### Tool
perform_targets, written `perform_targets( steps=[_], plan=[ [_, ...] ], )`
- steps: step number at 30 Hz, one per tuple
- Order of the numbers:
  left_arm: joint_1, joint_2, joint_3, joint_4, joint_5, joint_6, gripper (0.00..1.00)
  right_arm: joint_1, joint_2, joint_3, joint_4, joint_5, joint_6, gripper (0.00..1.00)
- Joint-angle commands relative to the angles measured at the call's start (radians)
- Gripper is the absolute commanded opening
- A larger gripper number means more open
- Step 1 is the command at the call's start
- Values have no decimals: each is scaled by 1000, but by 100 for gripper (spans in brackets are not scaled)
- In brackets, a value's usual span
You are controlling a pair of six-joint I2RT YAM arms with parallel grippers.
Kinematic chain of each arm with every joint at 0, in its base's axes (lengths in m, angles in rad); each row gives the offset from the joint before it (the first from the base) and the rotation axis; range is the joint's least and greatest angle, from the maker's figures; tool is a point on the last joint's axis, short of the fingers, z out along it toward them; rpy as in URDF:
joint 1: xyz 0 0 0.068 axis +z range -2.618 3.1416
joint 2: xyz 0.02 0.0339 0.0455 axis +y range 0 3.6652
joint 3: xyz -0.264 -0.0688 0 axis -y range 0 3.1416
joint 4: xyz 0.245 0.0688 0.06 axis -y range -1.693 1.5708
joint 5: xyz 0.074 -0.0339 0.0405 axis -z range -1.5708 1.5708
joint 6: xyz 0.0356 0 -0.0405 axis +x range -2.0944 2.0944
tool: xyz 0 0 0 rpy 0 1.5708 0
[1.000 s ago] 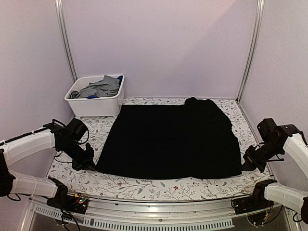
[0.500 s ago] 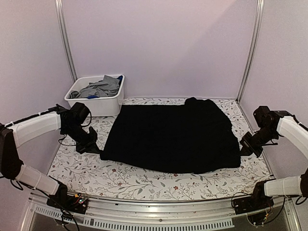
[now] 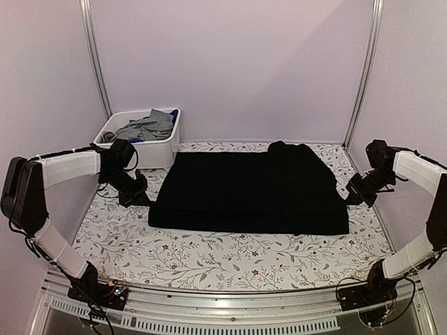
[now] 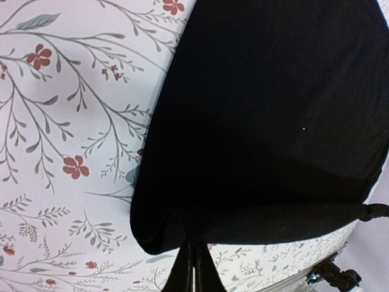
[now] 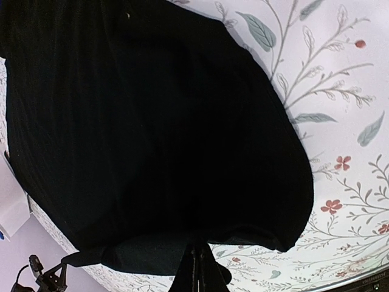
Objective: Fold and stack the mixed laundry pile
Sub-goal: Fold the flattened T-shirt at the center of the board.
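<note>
A black T-shirt [image 3: 251,192] lies across the middle of the floral table, its near part doubled over onto itself. My left gripper [image 3: 142,199] is shut on the shirt's left edge, and my right gripper [image 3: 349,194] is shut on its right edge. In the left wrist view the closed jaws [image 4: 193,255] pinch a gathered fold of black cloth [image 4: 261,121]. The right wrist view shows the same: closed jaws [image 5: 194,255] on a doubled black hem [image 5: 152,121]. A grey shirt [image 3: 148,126] and a bright blue garment [image 3: 134,140] lie crumpled in the bin.
The white plastic bin [image 3: 136,150] stands at the back left corner, just behind my left arm. Bare floral tablecloth [image 3: 230,258] shows between the shirt and the table's near edge. Purple walls close in the back and both sides.
Both grippers have moved from the near edge toward the back, carrying the shirt's near hem with them. The shirt now covers less of the table front to back.
</note>
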Motion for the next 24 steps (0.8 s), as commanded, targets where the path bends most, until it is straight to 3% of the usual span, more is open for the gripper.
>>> perform_targets(
  steps=[1,13,24],
  plan=[
    [13,55,43,80,-10,28,0,-13,77,57,97,21,-46,0],
    [13,201,115,153,-25,63,0,-18,252,123,194,18,-84,0],
    [23,237,113,163,-37,73,0,-18,337,166,234,-24,-89,0]
  ],
)
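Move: Each closed hand already holds one corner of the T-shirt's near edge, lifted over the shirt lying on the board. The shirt's middle lies about 13 cm ahead, 35 cm right and 8 cm below the left hand, and some 14 cm ahead, 33 cm left and 10 cm below the right. The white bin stands about 30 cm ahead and 10 cm left of the left hand; the rumple at the shirt's far edge is roughly 33 cm ahead and 18 cm left of the right hand. Both hands, fingers shut on the corners of the near edge, carry that edge forward over the lying T-shirt and lower it towards the cloth, with hardly any turn of the wrists. The left goes about 5 cm forward, mostly early on, then chiefly sinks and eases to a stop some 3.5 cm lower, while the right keeps on forward for nearly 8 cm and comes down about 4 cm. ##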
